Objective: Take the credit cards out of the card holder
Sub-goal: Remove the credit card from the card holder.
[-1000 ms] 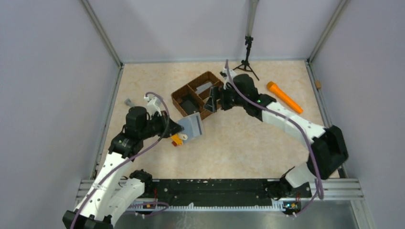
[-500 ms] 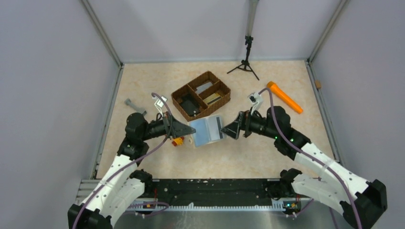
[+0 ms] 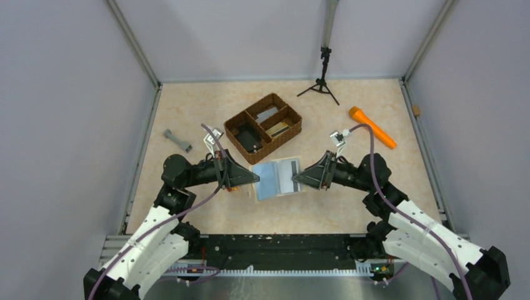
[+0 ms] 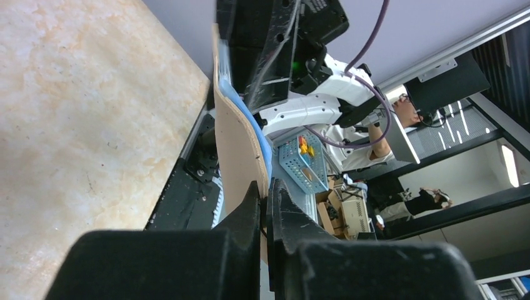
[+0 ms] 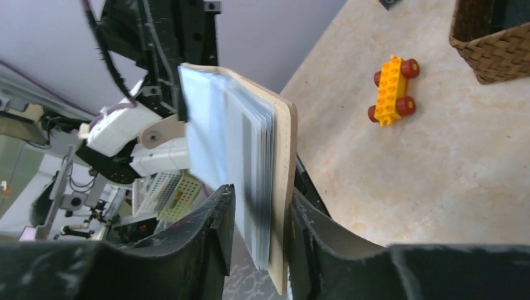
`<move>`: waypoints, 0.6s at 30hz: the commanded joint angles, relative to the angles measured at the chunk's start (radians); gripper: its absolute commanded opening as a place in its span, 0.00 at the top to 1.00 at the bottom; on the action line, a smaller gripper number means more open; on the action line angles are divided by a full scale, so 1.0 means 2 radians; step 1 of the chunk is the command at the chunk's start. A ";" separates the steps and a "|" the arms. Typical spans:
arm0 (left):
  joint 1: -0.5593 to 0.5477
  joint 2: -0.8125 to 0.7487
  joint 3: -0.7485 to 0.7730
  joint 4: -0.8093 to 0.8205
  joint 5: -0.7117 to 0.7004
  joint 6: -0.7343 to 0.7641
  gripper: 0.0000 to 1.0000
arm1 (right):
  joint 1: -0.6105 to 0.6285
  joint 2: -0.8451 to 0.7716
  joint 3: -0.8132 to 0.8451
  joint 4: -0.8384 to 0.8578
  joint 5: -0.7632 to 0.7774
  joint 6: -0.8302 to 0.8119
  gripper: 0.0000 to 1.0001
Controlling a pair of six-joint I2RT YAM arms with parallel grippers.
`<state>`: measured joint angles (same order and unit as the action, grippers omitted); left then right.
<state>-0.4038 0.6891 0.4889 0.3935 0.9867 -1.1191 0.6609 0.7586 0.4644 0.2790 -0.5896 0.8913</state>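
The card holder (image 3: 267,182) hangs open above the table between both arms, pale blue side up. Credit cards (image 3: 289,175) with a dark stripe sit in its right half. My left gripper (image 3: 253,180) is shut on its left edge. In the left wrist view the beige cover (image 4: 234,144) runs up from between the shut left gripper (image 4: 265,187). My right gripper (image 3: 301,178) straddles the right flap. In the right wrist view the cards' edges (image 5: 259,144) and the beige cover (image 5: 284,137) stand between the jaws of the right gripper (image 5: 260,190). One finger touches the cover, and a thin gap shows at the other.
A brown wicker divided tray (image 3: 247,110) stands behind the holder with a black item (image 3: 249,136) and flat cards in it. A yellow toy car (image 5: 392,89) lies on the table under my left gripper. An orange torch (image 3: 372,127), a grey dumbbell (image 3: 177,140) and a small tripod (image 3: 323,75) lie further off.
My right arm came from the tray to the holder's right edge, and its jaws narrowed round that flap. My left arm carried the holder up and to the right, and it opened flatter.
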 commanded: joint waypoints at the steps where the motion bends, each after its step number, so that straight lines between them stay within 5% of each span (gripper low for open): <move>1: -0.003 0.003 0.006 0.007 -0.005 0.028 1.00 | 0.005 -0.041 0.005 0.031 0.006 0.013 0.74; 5: -0.002 0.024 0.012 -0.034 -0.017 0.070 0.94 | 0.004 -0.051 0.012 -0.021 0.021 -0.003 0.92; 7: -0.002 0.029 0.038 -0.150 -0.067 0.148 0.85 | 0.005 -0.055 0.020 -0.065 0.047 -0.015 1.00; 10: -0.002 0.031 0.082 -0.313 -0.187 0.239 0.53 | 0.005 -0.053 0.028 -0.133 0.098 -0.040 1.00; 13: -0.002 0.030 0.089 -0.361 -0.243 0.280 0.26 | 0.005 -0.038 0.021 -0.171 0.129 -0.050 1.00; 18: -0.002 0.025 0.102 -0.414 -0.303 0.304 0.22 | 0.005 0.009 -0.007 -0.122 0.129 -0.034 1.00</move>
<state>-0.4076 0.7567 0.6411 -0.2821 0.5419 -0.6220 0.6609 0.7219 0.4629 -0.0311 -0.3687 0.8223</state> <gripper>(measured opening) 0.776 0.056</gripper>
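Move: Stretched open between the two hands, the card holder has its middle about 6 cm to the right of the left hand, which still pinches its left edge, and about 6 cm to the left of the right hand, whose half-open fingers straddle the right edge. The cards sit some 9 cm right of the left hand and 3 cm left of the right hand, all level. From the left hand, the toy car lies roughly 17 cm ahead, 10 cm left and 28 cm below, and the basket some 39 cm ahead, 1 cm right and 26 cm below. Shutting on the holder's right edge, the right fingers take hold while that hand rises about 2 cm; it then sinks some 8 cm, drifting right and slightly forward, fingers tipping down. Once they have it, the left fingers open wide and let go of the left edge; that hand drops about 9 cm, going 7 cm forward and a little left, its fingertips tilting down and turning counter-clockwise. ##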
